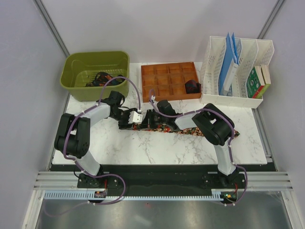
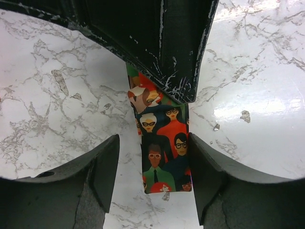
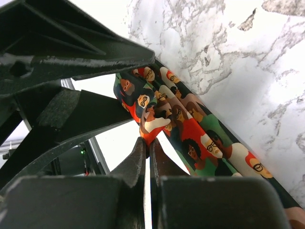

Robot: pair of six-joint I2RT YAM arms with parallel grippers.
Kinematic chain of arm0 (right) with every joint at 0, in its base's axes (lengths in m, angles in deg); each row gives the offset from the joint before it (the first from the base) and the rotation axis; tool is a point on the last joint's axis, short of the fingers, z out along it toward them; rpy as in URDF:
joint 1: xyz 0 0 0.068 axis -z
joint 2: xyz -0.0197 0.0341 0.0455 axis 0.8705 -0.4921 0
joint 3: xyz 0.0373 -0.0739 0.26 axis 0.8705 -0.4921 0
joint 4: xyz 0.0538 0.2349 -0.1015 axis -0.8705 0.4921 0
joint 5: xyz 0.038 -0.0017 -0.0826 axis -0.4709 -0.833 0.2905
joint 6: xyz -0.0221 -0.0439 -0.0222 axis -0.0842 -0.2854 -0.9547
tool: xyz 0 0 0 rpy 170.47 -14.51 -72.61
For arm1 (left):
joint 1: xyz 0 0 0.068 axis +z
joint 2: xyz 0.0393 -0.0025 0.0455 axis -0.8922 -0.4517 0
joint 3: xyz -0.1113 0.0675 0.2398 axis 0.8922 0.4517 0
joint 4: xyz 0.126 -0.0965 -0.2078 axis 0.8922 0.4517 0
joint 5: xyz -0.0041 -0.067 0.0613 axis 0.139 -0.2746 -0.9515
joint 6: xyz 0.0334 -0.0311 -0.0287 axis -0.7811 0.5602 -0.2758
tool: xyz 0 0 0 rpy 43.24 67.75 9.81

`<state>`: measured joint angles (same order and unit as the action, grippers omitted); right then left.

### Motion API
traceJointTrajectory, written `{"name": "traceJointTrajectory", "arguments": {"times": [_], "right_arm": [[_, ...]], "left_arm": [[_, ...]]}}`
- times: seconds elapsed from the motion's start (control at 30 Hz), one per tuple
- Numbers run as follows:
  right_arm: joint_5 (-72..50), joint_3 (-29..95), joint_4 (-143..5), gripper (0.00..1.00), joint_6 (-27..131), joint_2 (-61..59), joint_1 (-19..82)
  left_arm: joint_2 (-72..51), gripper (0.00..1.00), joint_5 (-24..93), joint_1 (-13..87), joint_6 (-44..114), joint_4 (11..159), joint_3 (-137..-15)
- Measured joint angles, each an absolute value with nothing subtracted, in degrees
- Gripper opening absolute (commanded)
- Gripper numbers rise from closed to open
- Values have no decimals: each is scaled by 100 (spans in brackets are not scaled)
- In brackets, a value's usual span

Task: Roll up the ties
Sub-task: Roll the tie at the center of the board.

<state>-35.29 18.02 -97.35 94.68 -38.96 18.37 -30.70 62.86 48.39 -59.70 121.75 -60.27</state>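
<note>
A tie (image 1: 190,130) printed with cartoon faces in red, green and orange lies stretched across the marble table (image 1: 143,148). In the left wrist view its narrow end (image 2: 164,157) lies flat between my left gripper's (image 2: 153,139) spread fingers (image 2: 102,167), and the gripper is open. Just beyond it, my right gripper (image 3: 150,143) is shut, pinching a raised fold of the tie (image 3: 157,119). From above, both grippers meet over the tie's left end, the left gripper (image 1: 137,117) beside the right gripper (image 1: 155,106). A small dark rolled tie (image 1: 192,87) sits in the brown tray.
A green basket (image 1: 76,81) at the back left holds dark ties. The brown compartment tray (image 1: 164,81) stands behind the grippers. A white file rack (image 1: 236,71) with books and boxes stands at the back right. Purple cables loop over both arms.
</note>
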Motion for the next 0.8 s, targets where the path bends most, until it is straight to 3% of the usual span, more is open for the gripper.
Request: {"name": "traceJointTrajectory", "arguments": {"times": [0.17,0.27,0.3,0.47,0.67,0.8], "right_arm": [[-3522,1802,-9746,5,9490,-3929,1839],[-3520,1802,-9750,11,9506,-3931,1850],[-3520,1802,-9750,19,9510,-3931,1852],[-3538,1802,-9709,33,9569,-3929,1876],[-3608,1804,-9379,43,9586,-3876,2027],[-3592,1804,-9280,44,9589,-3796,2099]], "left_arm": [[-3090,41,6245,4786,-5876,12188,-6027],[-3140,38,6229,4764,-5846,12214,-6027],[-3169,37,6218,4764,-5848,12219,-6025],[-3173,36,6179,4764,-5848,12219,-6016],[-3182,36,6138,4764,-5848,12219,-6009],[-3212,36,6131,4764,-5850,12217,-6007]]}}
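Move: The tie's folded left end lies just under the left gripper, between its spread fingers, about 1 cm back and 2 cm lower. From the right gripper, which already pinches a fold of the tie, that end is some 4 cm to the left and 1 cm lower. The green bin is about 23 cm ahead and 15 cm left of the left gripper; the brown tray is 21 cm ahead and 21 cm right of it. Lower the left gripper about 1 cm and slightly back while closing its fingers on the two long sides of the tie's folded end, then hold it there. Once it has the end, open the right fingers to nearly half, let go of the pinched fold and draw the right gripper off about 2 cm to the right and a little forward. ##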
